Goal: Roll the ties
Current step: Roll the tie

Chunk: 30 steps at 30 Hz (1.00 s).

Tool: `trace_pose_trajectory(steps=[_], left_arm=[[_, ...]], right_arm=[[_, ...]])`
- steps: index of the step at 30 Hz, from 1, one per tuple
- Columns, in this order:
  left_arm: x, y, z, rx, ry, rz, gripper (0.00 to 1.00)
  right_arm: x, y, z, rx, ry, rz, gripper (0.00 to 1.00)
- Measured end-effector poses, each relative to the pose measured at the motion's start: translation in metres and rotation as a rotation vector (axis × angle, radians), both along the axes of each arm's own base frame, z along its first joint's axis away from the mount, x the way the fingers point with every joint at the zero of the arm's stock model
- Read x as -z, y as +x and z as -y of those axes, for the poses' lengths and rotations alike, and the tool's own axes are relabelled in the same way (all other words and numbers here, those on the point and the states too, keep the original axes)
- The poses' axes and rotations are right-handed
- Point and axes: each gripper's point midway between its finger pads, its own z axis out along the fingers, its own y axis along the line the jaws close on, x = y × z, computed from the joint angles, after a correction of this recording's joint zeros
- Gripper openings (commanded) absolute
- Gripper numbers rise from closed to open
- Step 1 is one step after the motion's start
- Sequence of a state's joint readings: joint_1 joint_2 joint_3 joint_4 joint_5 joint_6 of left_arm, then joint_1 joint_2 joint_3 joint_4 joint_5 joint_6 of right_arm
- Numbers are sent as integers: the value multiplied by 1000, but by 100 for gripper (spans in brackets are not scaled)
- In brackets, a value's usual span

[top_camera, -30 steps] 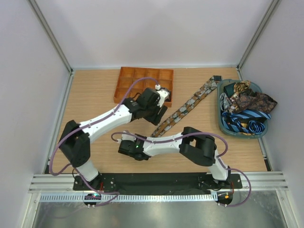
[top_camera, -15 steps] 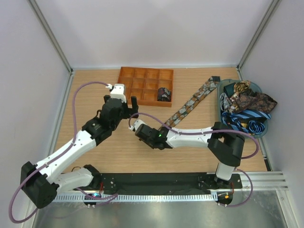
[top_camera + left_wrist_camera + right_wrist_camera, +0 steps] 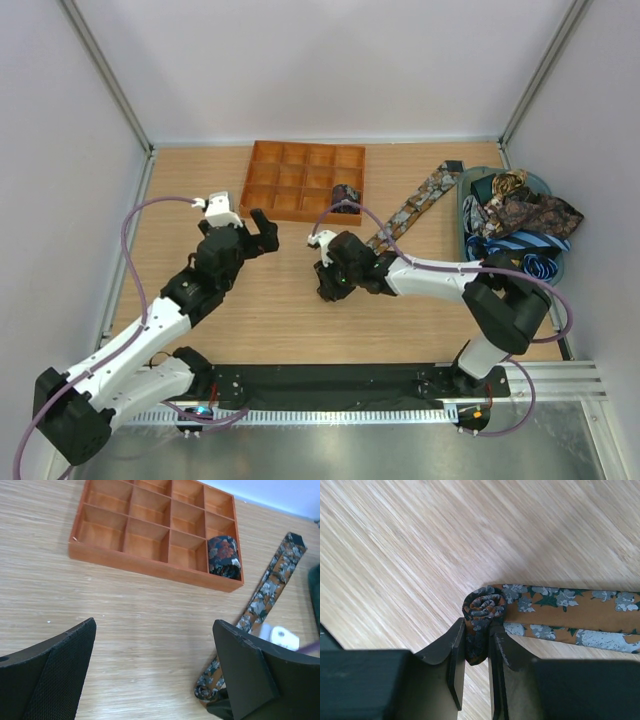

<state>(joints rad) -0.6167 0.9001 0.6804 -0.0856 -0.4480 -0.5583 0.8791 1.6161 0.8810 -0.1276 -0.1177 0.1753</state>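
A brown flowered tie [image 3: 410, 210] lies flat and slanted on the wooden table, its far end at the bin. Its near end is wound into a small coil [image 3: 484, 607], and my right gripper [image 3: 479, 630] is shut on that coil, low over the table [image 3: 333, 283]. A rolled tie [image 3: 223, 555] stands in the right front cell of the orange tray [image 3: 125, 560], also visible from above [image 3: 345, 195]. My left gripper [image 3: 154, 627] hangs open and empty over bare wood left of the tie [image 3: 247, 224], in front of the tray.
A teal bin [image 3: 467, 250] at the right edge holds a heap of loose ties [image 3: 520, 215], patterned brown and striped blue. The tray's other cells [image 3: 290, 170] hold nothing. White walls with metal rails close in the table at the back and sides.
My left gripper has opened, drawn back left from the tray and left the rolled tie in its cell. My right gripper has stayed nearly in place, still shut on the flat tie's near end.
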Motion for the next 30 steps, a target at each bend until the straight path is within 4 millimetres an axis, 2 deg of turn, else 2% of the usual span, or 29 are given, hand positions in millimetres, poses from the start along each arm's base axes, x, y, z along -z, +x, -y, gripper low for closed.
trace_pose_trajectory(steps=[7, 15, 18, 22, 25, 30], left_arm=[[34, -2, 26, 159, 42, -35, 100], [66, -4, 63, 380, 114, -73, 100], [81, -12, 80, 482, 167, -64, 100], [103, -32, 110, 680, 278, -45, 100], [121, -43, 125, 791, 346, -67, 100], [143, -42, 139, 895, 440, -104, 100]], right_arm=[[-3, 12, 11, 41, 154, -159, 20], [8, 24, 18, 80, 289, -322, 19], [12, 29, 20, 94, 332, -374, 19], [17, 31, 23, 102, 366, -424, 19], [18, 31, 22, 99, 387, -447, 19], [18, 31, 20, 84, 412, -462, 19]])
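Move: The tie's roll is already pinched in the right fingers. It lies about 8 cm back, 15 cm right and 18 cm below the left hand, which hangs open. The tie's unrolled strip runs to a far end some 37 cm ahead and 33 cm right of the right hand. The rolled tie in the tray is roughly 26 cm ahead and 5 cm right of the right hand. Fingers staying wide open, the left hand swings down and to the right towards the pinched roll, about 14 cm each way with a slight draw back, turning some 50 degrees clockwise and rolling its left side up as it arrives. The right hand keeps its pinch and goes on with the winding turn, its wrist tipping over by roughly 35 degrees so the fingers point more to the left and less steeply down, while it advances 3 cm forward and some 2 cm right along the tie and sinks about 2 cm, then holds there. ##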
